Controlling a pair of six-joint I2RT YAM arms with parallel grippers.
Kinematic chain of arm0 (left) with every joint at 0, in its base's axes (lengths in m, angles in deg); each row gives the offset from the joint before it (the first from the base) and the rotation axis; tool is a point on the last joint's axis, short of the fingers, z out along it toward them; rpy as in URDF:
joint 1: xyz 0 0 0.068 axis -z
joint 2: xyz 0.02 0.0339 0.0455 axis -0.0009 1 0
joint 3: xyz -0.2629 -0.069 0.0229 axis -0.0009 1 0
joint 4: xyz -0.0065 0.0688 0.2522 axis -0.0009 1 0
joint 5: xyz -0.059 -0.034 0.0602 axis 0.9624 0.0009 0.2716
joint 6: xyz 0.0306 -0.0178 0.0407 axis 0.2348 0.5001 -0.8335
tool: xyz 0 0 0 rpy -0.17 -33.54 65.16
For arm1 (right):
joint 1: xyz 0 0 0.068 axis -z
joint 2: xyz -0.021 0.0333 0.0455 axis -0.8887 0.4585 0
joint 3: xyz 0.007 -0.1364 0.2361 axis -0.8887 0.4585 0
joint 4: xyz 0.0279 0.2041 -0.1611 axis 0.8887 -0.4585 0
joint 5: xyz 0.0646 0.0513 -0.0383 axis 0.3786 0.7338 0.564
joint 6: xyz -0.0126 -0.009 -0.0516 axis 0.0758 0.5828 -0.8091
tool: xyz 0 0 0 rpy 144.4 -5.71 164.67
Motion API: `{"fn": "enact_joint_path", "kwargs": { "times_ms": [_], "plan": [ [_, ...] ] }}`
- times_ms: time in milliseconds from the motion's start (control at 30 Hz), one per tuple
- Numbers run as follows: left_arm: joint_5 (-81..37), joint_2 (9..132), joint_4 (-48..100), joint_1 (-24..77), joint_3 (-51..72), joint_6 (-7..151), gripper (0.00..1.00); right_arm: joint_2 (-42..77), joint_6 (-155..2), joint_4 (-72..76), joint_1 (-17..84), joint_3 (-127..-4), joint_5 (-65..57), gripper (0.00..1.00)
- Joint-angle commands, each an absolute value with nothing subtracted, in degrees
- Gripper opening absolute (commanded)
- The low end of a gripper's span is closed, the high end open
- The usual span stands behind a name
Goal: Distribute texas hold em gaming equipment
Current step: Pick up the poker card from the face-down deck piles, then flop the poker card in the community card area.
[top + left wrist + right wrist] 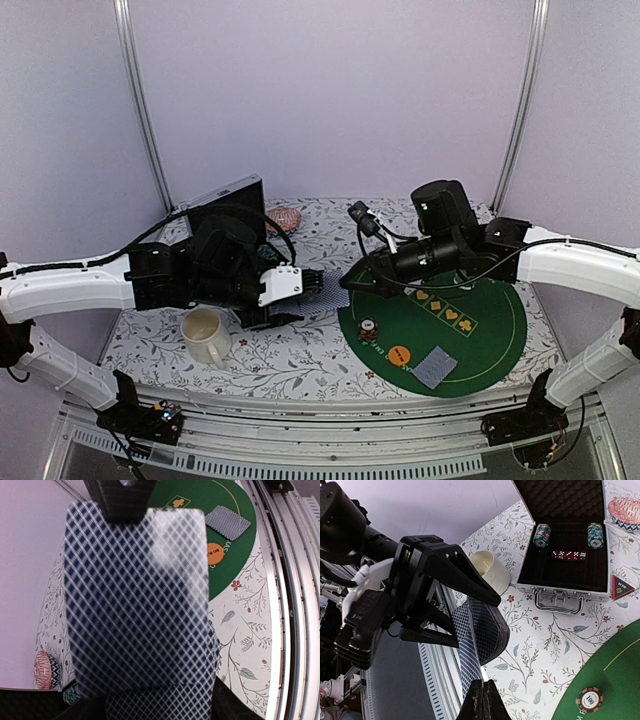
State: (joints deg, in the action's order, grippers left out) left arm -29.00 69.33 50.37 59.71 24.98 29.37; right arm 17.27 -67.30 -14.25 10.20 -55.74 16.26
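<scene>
My left gripper [306,286] holds a deck of grey-blue-backed playing cards [492,622], held on edge above the floral table left of the green mat [490,325]. My right gripper [484,691] is shut on one card [470,650], which stands peeled off the deck's face. That card [135,600] fills the left wrist view, with the deck [160,705] below it. On the mat lie a small chip stack [369,331], an orange disc [399,354] and a few dealt cards [436,367]. A black-red triangle marker [620,587] lies by the case.
An open metal case [565,587] at the back left holds two chip stacks [541,535] and red dice [567,555]. A cream mug [205,335] stands just in front of the left gripper. A pink striped round object [285,218] sits to the right of the case.
</scene>
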Motion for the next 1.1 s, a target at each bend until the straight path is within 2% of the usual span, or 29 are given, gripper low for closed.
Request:
{"fn": "enact_joint_path", "kwargs": {
  "times_ms": [0,200,333,600,733,867,1067],
  "plan": [
    [-28.49,69.48,49.24,59.18,25.37,29.61,0.61,11.78,-69.48,-17.71,12.2,-57.49,12.39,0.02],
    [-28.36,69.35,49.67,59.2,24.98,29.74,0.61,6.85,-70.53,-24.41,16.39,-58.33,5.86,0.02],
    [-27.38,68.53,49.68,59.21,24.85,29.95,0.61,7.75,-73.18,-32.5,19.36,-60.97,-5.38,0.02],
    [-26.79,67.79,49.76,59.28,24.73,30.14,0.61,22.49,-80.96,-47.31,25.45,-66.9,-39.44,0.02],
    [-26.38,67.76,49.71,59.28,24.75,30.0,0.61,31.1,-85.05,-49.45,25.58,-69.68,-51.03,0.02],
    [-26.09,67.98,49.77,59.25,24.67,30.22,0.61,38.19,-88.33,-49.36,25.49,-70.6,-55.23,0.02],
    [-26.36,67.87,49.79,59.16,24.91,29.87,0.61,46.22,-89.21,-48.72,24.1,-67.14,-54.08,0.02]
  ]
}}
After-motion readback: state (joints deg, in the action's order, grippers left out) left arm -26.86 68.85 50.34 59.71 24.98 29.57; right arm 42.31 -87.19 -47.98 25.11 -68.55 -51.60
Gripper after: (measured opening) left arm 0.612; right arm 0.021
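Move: The card is already pinched in my right hand. The mat's printed suit squares lie about 25 cm to its right, 15 cm ahead and 24 cm below. From the same hand, the face-up diamond card is some 23 cm ahead and 18 cm right, the dealer button 23 cm ahead and 34 cm right, and the near chip stack 7 cm ahead and 6 cm right. From my left hand, those squares are roughly 40 cm right and 17 cm ahead. I swing my right hand off the deck side with the single card kept shut in its fingers, first right and up about 4 cm, then right, forward and down over the green mat towards the suit squares, roughly 24 cm right in all. Meanwhile my wrist turns nearly 90 degrees, so the fingers go from pointing left to pointing down, forward and right. My left hand keeps its grip on the deck, almost still. ##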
